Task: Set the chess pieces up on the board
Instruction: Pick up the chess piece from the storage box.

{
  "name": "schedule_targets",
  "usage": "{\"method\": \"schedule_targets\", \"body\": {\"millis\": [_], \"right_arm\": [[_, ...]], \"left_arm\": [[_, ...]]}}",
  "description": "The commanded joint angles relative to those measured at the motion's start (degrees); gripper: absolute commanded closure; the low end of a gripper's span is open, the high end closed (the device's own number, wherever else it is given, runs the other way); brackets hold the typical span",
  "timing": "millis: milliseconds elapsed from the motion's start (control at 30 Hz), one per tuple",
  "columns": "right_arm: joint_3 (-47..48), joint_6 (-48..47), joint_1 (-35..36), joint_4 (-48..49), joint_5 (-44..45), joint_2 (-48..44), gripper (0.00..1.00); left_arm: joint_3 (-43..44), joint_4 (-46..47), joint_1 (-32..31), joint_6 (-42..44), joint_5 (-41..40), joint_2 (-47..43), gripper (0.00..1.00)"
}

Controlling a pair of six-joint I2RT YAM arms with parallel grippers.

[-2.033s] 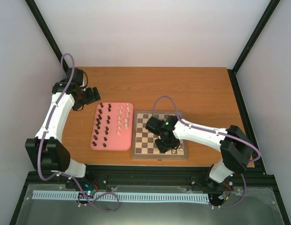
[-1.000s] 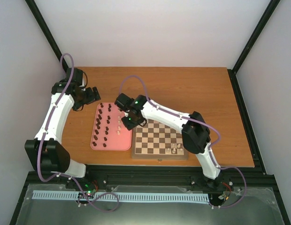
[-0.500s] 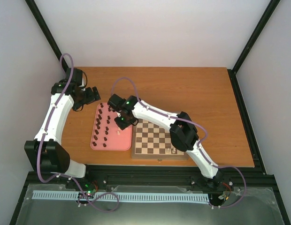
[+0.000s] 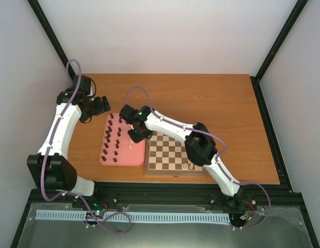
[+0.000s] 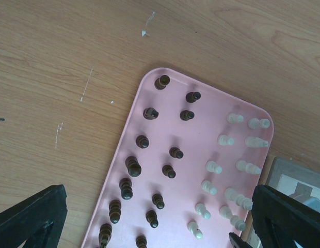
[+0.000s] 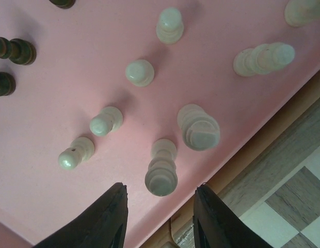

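Note:
The pink tray [image 4: 124,156] holds dark brown chess pieces [image 4: 111,137] on its left half and cream ones [image 6: 139,72] on its right. My right gripper [image 4: 137,133] hangs low over the tray's right edge, next to the board [image 4: 173,152]. In the right wrist view the right gripper [image 6: 161,209] is open, its black fingertips [image 6: 112,212] on either side of an upright cream piece [image 6: 161,170] and clear of it. A few cream pieces [image 4: 193,165] stand at the board's near right corner. My left gripper [image 4: 100,105] hovers open past the tray's far left corner, holding nothing.
The left wrist view looks down on the tray [image 5: 196,134] with dark pieces [image 5: 133,166] and cream pieces [image 5: 214,167], and a corner of the board [image 5: 299,181]. Bare wooden table [image 4: 211,98] lies behind the board. Black frame rails [image 4: 268,119] edge the table.
The right arm has swung from the board's near right corner to the tray's cream pieces, and its jaws are still open around one piece. The left arm has not moved.

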Motion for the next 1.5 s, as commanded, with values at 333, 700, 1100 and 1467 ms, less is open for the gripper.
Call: {"method": "schedule_targets", "body": {"millis": [333, 700, 1100, 1467], "right_arm": [[1.7, 0.6, -1.0, 2.1, -1.3, 2.8, 0.64], [1.9, 0.6, -1.2, 2.6, -1.7, 3.4, 0.71], [1.7, 0.3, -1.6, 2.2, -2.0, 4.0, 0.89], [-2.3, -3.2, -1.6, 1.8, -5.7, -6.2, 0.91]], "left_arm": [[1.6, -0.2, -0.1, 0.3, 0.0, 0.5, 0.0], [1.8, -0.2, -0.2, 0.3, 0.0, 1.0, 0.0], [1.8, -0.3, -0.1, 0.4, -0.1, 1.2, 0.0], [1.8, -0.2, -0.2, 0.4, -0.4, 1.3, 0.0]]}}
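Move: The pale chess piece it wants, now the nearest one in the tray's board-side row, stands almost under the right fingertips, about 1 cm ahead, its middle some 4 cm below. From the right hand, the next tall pale piece is roughly 4 cm ahead and 1 cm left; the nearest pale pawn is 3 cm back and 5 cm left, the second pawn level and 5 cm left. From the left hand the wanted piece lies some 5 cm back, 15 cm right and 18 cm down. The right hand, fingers already part open and pointing almost straight down, sinks about 2 cm and edges some 1 cm forward over the nearest tall pale piece in the storage tray, so that its upper part stands between the pads. There the fingers close from roughly a third open until they pinch the piece's upper part from both sides and stop on it, short of shut, and with that grip kept the hand just begins to ease back and up, by about half a centimetre each. ##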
